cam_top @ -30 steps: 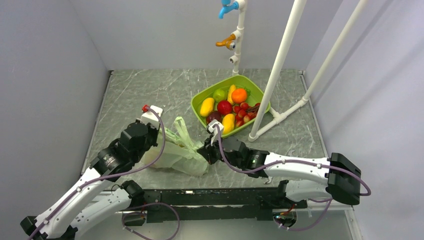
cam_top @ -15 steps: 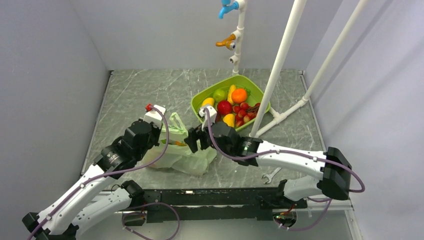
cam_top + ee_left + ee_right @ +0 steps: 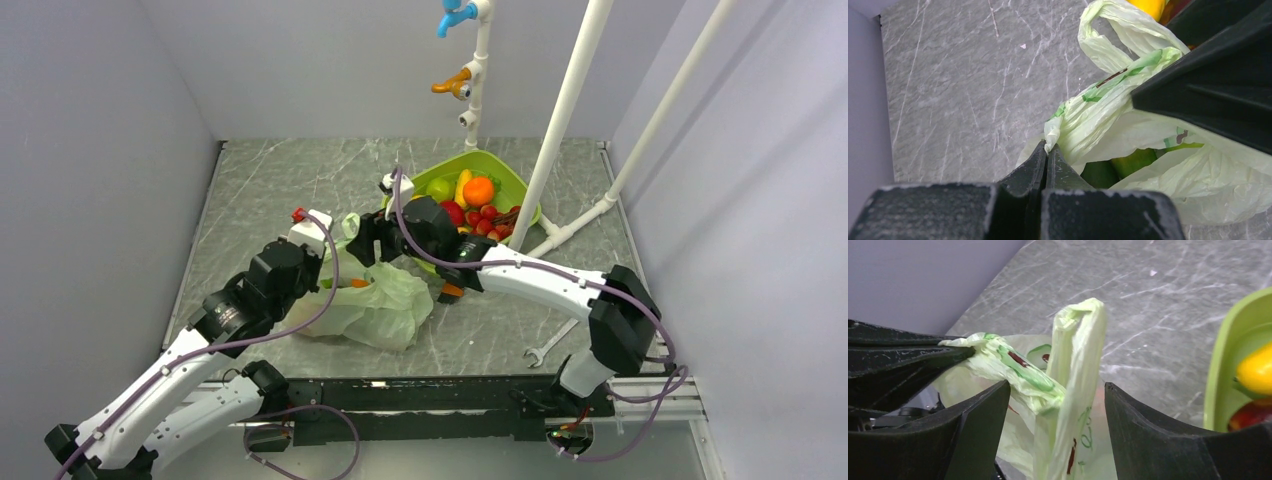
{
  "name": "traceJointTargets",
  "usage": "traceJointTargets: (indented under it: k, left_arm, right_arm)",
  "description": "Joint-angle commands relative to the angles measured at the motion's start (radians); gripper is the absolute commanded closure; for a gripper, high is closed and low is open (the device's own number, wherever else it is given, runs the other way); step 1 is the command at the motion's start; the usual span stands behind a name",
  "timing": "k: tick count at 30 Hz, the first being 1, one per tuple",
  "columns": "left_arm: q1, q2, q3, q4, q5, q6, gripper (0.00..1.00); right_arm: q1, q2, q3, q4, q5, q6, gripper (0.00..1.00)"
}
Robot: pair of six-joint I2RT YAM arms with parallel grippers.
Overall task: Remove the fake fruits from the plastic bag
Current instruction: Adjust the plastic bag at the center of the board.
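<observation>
The pale-green plastic bag [image 3: 375, 308] lies crumpled on the table between the arms. My left gripper [image 3: 322, 278] is shut on the bag's left edge [image 3: 1058, 127]; in the left wrist view the jaws [image 3: 1047, 150] pinch a fold of it. Green fake fruits [image 3: 1130, 161] show inside the bag, and an orange piece [image 3: 358, 283] shows at its mouth. My right gripper [image 3: 365, 240] is open above the bag's far side. In the right wrist view its fingers [image 3: 983, 425] stand on either side of an upright loop handle [image 3: 1075, 365] without closing on it.
The green tray [image 3: 508, 178] with yellow, red, orange and green fruits sits behind the bag, right next to my right arm; its rim shows in the right wrist view [image 3: 1233, 340]. White pipes [image 3: 560, 130] rise beside it. A wrench [image 3: 548, 345] lies at the front right.
My right gripper has swung from the bag's right side up and left to its handles, still open. The left gripper keeps its pinch; the bag has spread out a little.
</observation>
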Motion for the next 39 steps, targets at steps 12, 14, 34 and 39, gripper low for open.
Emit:
traceJointTargets:
  k: [12,14,34,39]
  left_arm:
    - [0.004,0.013,0.021,0.031,0.011,-0.009,1.00]
    - [0.003,0.019,0.024,0.030,0.014,-0.007,1.00]
    - [0.003,0.023,0.031,0.015,-0.049,-0.024,1.00]
    - [0.005,0.026,0.032,0.000,-0.153,-0.050,1.00]
  right_arm:
    - [-0.083,0.051,0.067,0.177,-0.232,0.164,0.29]
    - [-0.092,0.069,0.082,0.172,-0.250,0.185,0.27]
    - [-0.096,0.000,0.081,0.055,-0.195,0.099,1.00]
    - [-0.098,-0.195,-0.101,0.100,-0.182,-0.008,1.00]
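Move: Some 2 cm forward and 3 cm left of the right hand, level with it, stands the bag's free handle loop, just beyond the open fingertips. The bag's mouth, with fruit showing, is about 5 cm back, 1 cm left and 8 cm below; the green tray lies roughly 18 cm right, 8 cm ahead and 12 cm down. From the left hand, which already pinches the bag's rim, the loop is around 5 cm ahead, 3 cm right and level. Reaching about 2.5 cm left and nearly 2 cm forward with open fingers, dipping and rising by a centimetre or so on the way, the right hand tips some 15 degrees and shuts its fingertips on the handle loop. It then pulls back about 3 cm to the right, 2 cm up and 1 cm back, while the left hand keeps its pinch on the rim, almost still. ##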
